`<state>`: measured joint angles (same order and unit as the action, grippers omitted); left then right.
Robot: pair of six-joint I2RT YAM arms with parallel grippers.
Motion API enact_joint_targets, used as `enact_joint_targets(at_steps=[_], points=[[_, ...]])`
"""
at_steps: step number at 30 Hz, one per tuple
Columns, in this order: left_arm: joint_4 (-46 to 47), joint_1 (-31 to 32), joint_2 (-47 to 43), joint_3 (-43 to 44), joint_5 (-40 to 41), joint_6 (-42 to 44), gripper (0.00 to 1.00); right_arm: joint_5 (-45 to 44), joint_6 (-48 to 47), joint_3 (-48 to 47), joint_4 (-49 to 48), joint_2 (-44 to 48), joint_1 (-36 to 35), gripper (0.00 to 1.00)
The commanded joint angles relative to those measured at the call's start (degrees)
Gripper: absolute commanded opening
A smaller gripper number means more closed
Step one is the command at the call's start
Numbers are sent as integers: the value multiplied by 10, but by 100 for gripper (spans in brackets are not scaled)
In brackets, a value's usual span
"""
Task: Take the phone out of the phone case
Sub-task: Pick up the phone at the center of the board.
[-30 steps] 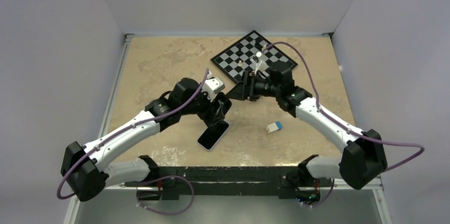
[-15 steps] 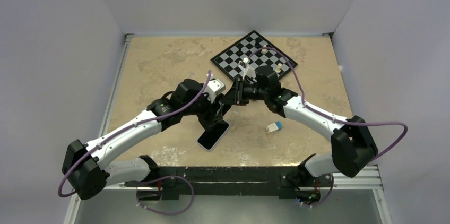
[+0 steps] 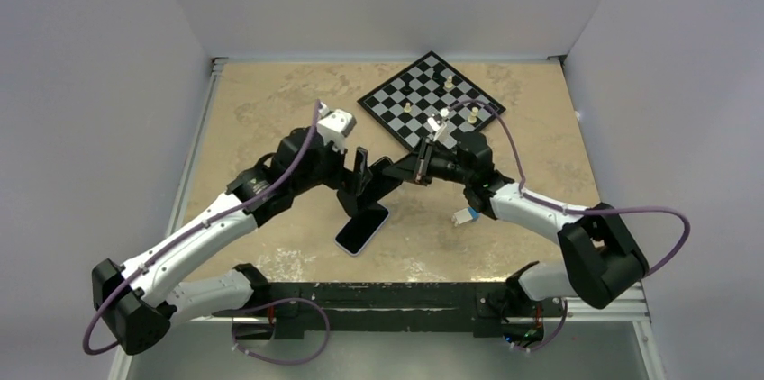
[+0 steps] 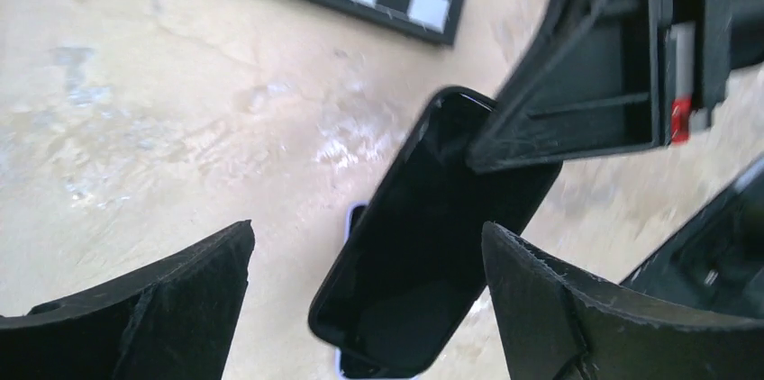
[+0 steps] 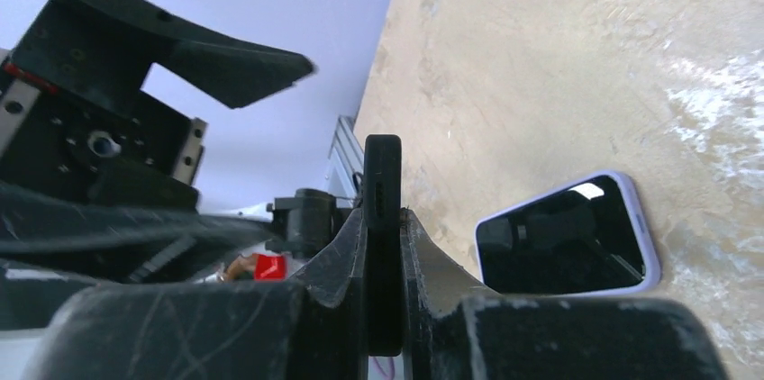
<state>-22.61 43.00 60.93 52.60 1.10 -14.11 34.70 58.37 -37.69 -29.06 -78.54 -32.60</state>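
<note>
The phone (image 3: 362,229), black screen with a pale lavender rim, lies flat on the table near the front. The black phone case (image 3: 383,184) hangs tilted in the air just above it, empty. My right gripper (image 3: 416,168) is shut on the case's upper end. In the right wrist view the case (image 5: 382,182) stands edge-on between the right gripper's (image 5: 383,218) fingers, with the phone (image 5: 563,236) on the table beyond. My left gripper (image 4: 368,227) is open wide; the case (image 4: 432,245) sits between its fingers without touching them. A sliver of phone (image 4: 358,213) peeks out beneath.
A chessboard (image 3: 431,96) with a few pieces sits at the back right, behind the right arm. A small white and blue block (image 3: 465,215) lies right of the phone. Walls close in the table on three sides.
My right gripper has shut on the case. My left gripper has opened wide, let go of the case and drawn back to the left. The phone has stayed on the table.
</note>
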Motion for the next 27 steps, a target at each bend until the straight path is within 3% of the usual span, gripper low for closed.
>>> enact_joint_targets(at_steps=[1,4,6,9,12,14,16,18,23,27], points=[[-41,-26,-40,64,89,-146,100,17,81,24,-159,28,49,0],[-72,-43,-67,67,112,-241,100,21,128,57,-229,29,84,0],[-70,-59,-84,47,105,-285,100,9,195,96,-344,23,101,0],[-16,-89,-110,-9,60,-381,100,7,269,115,-461,-4,108,0],[159,-95,-136,-108,-2,-457,100,-13,325,130,-540,-27,105,0],[340,-95,-138,-189,-39,-498,95,-19,361,138,-604,-40,105,0],[462,-95,-126,-245,-48,-528,87,-26,381,144,-629,-43,102,0],[529,-94,-106,-268,-63,-527,78,-27,387,142,-627,-41,99,0],[652,-86,-46,-279,-103,-539,66,-42,383,136,-619,-41,74,0],[768,-79,9,-289,-128,-569,45,-64,377,136,-621,-52,48,0]])
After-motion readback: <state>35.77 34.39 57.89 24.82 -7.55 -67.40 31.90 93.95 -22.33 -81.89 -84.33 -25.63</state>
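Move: The left hand, just off the black phone and wide open, has that phone's middle about 4 cm below, 2 back and 3 to its right. The lilac-edged phone on the table lies roughly 18 cm below it and 5 back, and the chessboard's middle some 34 cm ahead and 20 right. The right hand grips the black phone by its edge; the phone's middle is about 4 cm to this hand's left, 3 back and 2 below. The open left hand rises 6 or 7 cm and swings about 5 cm left, clear of the black phone, then sinks and comes back right and finally up again towards it, rolling some 60 degrees so its fingers end pointing right and slightly upward, and closing about halfway around the phone's left end. Meanwhile the right hand keeps its grip on the phone, carries it about 6 cm up and 5 cm to the right, and tips its own fingers up by some 30 degrees. ##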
